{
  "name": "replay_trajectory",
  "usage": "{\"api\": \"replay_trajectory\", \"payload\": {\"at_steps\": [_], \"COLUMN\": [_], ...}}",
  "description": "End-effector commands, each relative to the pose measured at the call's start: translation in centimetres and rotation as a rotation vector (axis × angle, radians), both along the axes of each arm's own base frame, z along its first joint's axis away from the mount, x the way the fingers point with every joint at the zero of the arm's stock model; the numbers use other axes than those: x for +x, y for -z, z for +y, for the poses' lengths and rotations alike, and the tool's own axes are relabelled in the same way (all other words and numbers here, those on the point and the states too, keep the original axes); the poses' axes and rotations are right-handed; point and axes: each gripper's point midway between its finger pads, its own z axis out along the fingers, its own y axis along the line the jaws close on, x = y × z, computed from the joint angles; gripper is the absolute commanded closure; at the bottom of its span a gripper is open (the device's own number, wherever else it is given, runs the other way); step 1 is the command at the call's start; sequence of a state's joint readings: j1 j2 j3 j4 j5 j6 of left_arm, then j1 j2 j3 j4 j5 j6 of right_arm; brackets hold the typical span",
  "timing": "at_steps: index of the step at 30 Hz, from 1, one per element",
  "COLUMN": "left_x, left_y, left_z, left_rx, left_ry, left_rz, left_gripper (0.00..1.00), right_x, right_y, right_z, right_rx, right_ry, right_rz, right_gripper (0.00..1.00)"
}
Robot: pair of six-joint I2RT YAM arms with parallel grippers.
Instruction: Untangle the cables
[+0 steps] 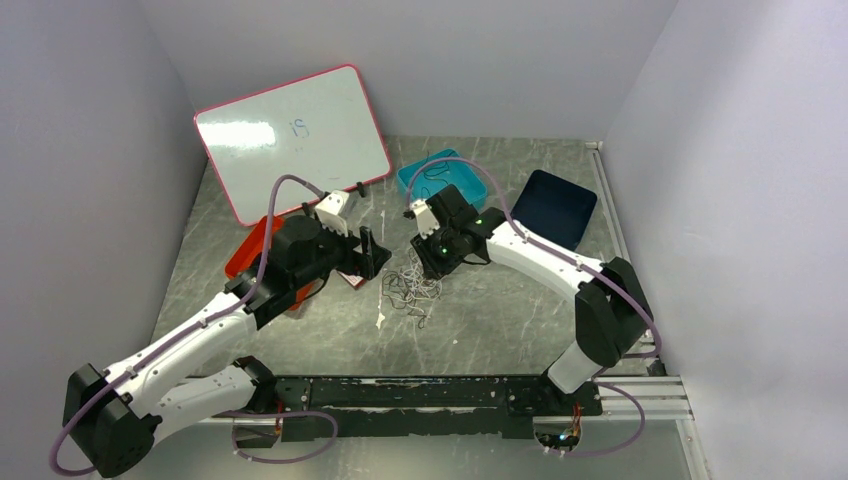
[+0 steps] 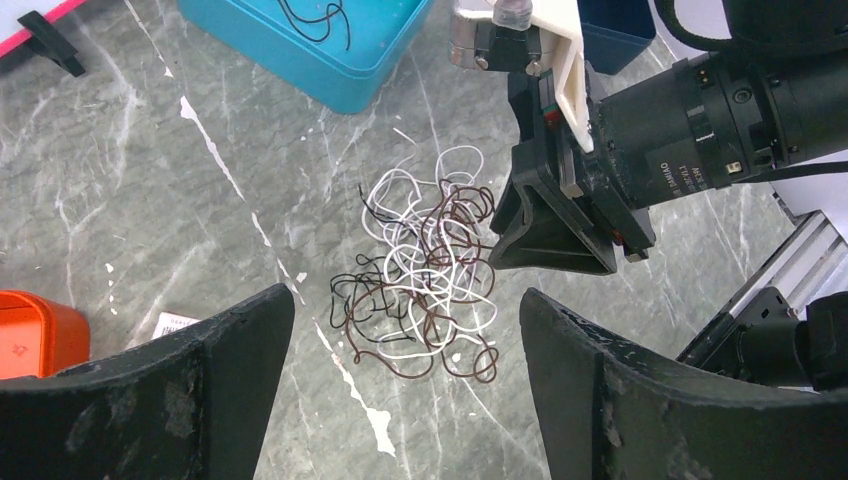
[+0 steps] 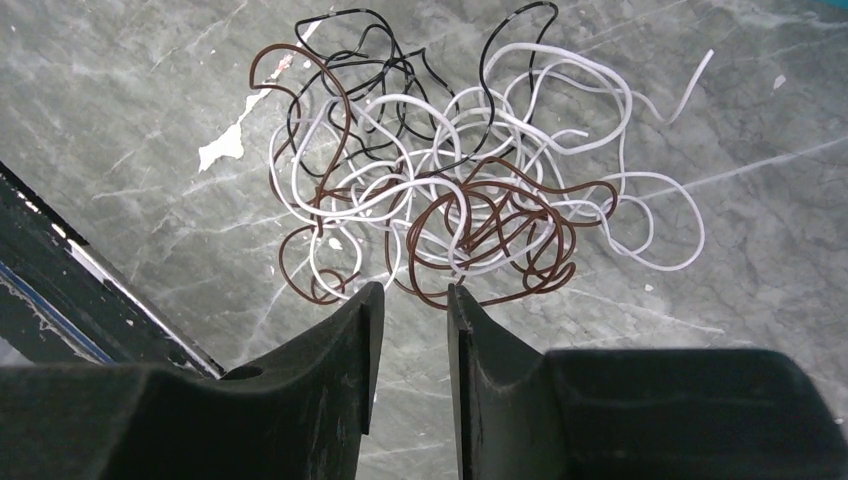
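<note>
The cables (image 1: 410, 288) lie as one loose tangle of white, brown and black wires on the marble table between my two arms. In the left wrist view the cables (image 2: 430, 270) sit just ahead of my left gripper (image 2: 405, 295), whose jaws stand wide apart above the table with nothing in them. My left gripper (image 1: 368, 250) hangs to the left of the heap. In the right wrist view the cables (image 3: 450, 200) lie just beyond my right gripper (image 3: 413, 290), which is open by a narrow gap and holds nothing. My right gripper (image 1: 425, 262) hovers at the heap's far right edge.
A teal tray (image 1: 440, 175) with a black wire in it stands behind the heap. A dark blue tray (image 1: 553, 205) lies at the back right, a red tray (image 1: 255, 250) under the left arm. A whiteboard (image 1: 290, 135) leans on the back wall.
</note>
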State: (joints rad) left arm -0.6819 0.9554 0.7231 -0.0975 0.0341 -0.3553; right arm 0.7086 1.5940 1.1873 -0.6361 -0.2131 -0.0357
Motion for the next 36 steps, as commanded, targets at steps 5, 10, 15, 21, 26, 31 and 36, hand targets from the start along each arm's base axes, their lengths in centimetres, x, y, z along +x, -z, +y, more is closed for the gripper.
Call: {"api": "replay_trajectory", "payload": {"at_steps": [5,10,15,21,26,31,36], "left_x": [0.2,0.2,0.2,0.3,0.3,0.5,0.5], "left_y": [-0.2,-0.2,-0.1,-0.2,-0.2,-0.6,-1.3], "left_z": [0.3,0.4,0.4,0.3,0.3,0.4,0.4], "left_rx": [-0.01,-0.009,-0.006,-0.008,-0.006,-0.014,-0.027], "left_ry": [-0.017,-0.021,-0.022,-0.019,-0.023,-0.028,-0.026], "left_rz": [-0.015,-0.016,-0.014,-0.014,-0.014,-0.028,-0.057], "left_gripper": [0.12,0.12,0.12,0.12,0.12,0.12,0.12], "right_x": [0.7,1.2,1.2,1.5,1.7,1.5,1.1], "right_y": [0.7,1.2,1.8,0.7,-2.2,-5.0,-7.7], "right_z": [0.6,0.8,0.7,0.6,0.5,0.4,0.7], "right_rx": [-0.006,-0.018,-0.038,-0.032,-0.009,0.011,0.047], "right_ry": [0.02,0.022,0.025,0.04,0.053,0.052,0.039], "right_rz": [-0.017,-0.026,-0.025,-0.052,-0.09,-0.107,-0.107], "right_gripper": [0.64,0.64,0.68,0.93,1.0,1.0,1.0]}}
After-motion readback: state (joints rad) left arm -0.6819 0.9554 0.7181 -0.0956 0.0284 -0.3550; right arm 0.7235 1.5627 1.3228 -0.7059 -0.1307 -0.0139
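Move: The strands to be pinched, a brown and a white one at the near-right side of the cable tangle, lie just under the right fingertips, some 2 cm below and 1 cm ahead. The tangle's middle is about 4 cm to that hand's left and 1 cm ahead. The teal bin stands roughly 19 cm ahead and 2 cm right, the small red-and-white box about 16 cm left and 2 cm ahead. From the left hand the strands lie about 10 cm right, level, 13 cm below. A brown and a white strand of the tangle are pinched between the right fingertips: the partly open gripper sinks about 2 cm into the near-right side of the pile, easing slightly forward, shuts fully, then lifts them quickly, some 7 cm up from the low point, drifting about 1 cm forward as the fingers tip slightly upward. They keep their hold. ##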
